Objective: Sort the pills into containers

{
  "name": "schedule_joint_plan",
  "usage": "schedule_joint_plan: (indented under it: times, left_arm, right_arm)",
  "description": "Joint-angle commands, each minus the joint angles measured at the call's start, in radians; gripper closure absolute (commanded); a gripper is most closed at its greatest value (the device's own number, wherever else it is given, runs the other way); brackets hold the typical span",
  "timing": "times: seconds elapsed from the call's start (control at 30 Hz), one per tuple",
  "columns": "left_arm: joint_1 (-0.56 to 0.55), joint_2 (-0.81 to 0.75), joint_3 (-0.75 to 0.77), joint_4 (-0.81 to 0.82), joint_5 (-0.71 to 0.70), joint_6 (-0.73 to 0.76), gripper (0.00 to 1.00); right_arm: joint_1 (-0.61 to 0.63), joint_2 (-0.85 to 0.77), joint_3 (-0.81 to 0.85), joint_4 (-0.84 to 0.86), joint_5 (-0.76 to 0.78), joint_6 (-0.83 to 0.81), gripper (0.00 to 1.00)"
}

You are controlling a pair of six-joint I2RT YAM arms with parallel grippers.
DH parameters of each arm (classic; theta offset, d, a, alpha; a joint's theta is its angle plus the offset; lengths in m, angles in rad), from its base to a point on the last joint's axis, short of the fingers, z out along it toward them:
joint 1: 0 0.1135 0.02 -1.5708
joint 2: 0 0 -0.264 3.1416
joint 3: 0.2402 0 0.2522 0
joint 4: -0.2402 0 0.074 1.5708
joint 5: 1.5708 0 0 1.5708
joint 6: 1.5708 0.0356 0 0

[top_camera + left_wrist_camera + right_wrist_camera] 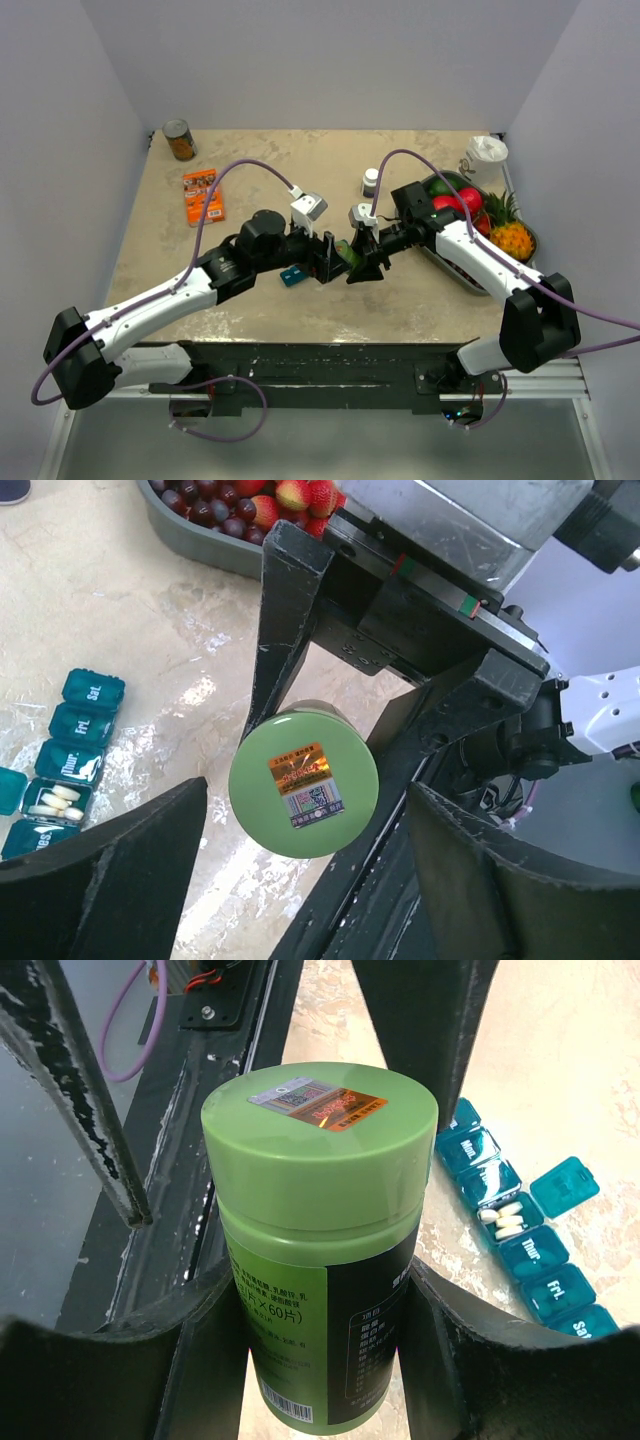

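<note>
A green pill bottle (320, 1210) with a sticker on its lid is clamped by its body between my right gripper's (320, 1360) fingers, above the table. In the left wrist view its lid (303, 778) faces the camera. My left gripper (308, 810) stands open around the lid, its fingers (110, 880) apart from it. From above, the two grippers (325, 260) (365, 262) meet at the bottle (350, 253). The teal containers (293, 275) lie on the table just below. One compartment is open and holds white pills (500, 1218) (55, 800); the other lids are shut.
A grey fruit tray (452, 265) stands under the right arm. A small dark bottle with a white cap (371, 181) is behind the grippers. A tin can (180, 140) and an orange packet (203, 195) lie at the back left, and a white container (487, 155) at the back right.
</note>
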Motion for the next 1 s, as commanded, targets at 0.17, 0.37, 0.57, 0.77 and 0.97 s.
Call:
schedule_joint_plan:
  times: [0.17, 0.37, 0.57, 0.77, 0.97]
  left_arm:
    - [-0.015, 0.037, 0.075, -0.017, -0.018, 0.008, 0.26]
    - [-0.028, 0.057, 0.082, -0.018, -0.009, 0.111, 0.39]
    - [-0.036, 0.059, 0.072, -0.007, 0.003, 0.173, 0.75]
    - [-0.035, 0.047, 0.055, 0.019, 0.009, 0.137, 1.0]
    - [-0.033, -0.027, -0.01, 0.029, -0.043, 0.101, 1.0]
  right_arm:
    - [0.0, -0.009, 0.036, 0.019, -0.024, 0.008, 1.0]
    - [0.0, -0.009, 0.036, 0.019, -0.025, 0.011, 1.0]
    - [0.002, -0.006, 0.036, 0.021, -0.025, 0.009, 1.0]
    - [0.0, -0.005, 0.034, 0.019, -0.025, 0.006, 1.0]
    - [0.002, -0.014, 0.034, 0.018, -0.022, 0.006, 0.51]
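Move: The green bottle's cap sits just beyond my left fingertips, about 2 cm to the right and 1 cm below my left hand point, with the open fingers already either side of it. The teal pill organizer lies some 6 cm ahead, 4 cm left and 17 cm lower; the white bottle stands about 23 cm ahead and 8 cm right. From my right hand, gripping the bottle's body, the cap is about 4 cm left and 3 cm up. I ease my left hand about 1 cm to the right and 1 cm down onto the green cap, rolling it only some 5 degrees, and close the wide-open fingers until they stop against the cap's two sides and squeeze with rising effort. Then I hold still, pinching it, while my right hand keeps the bottle body steady. ##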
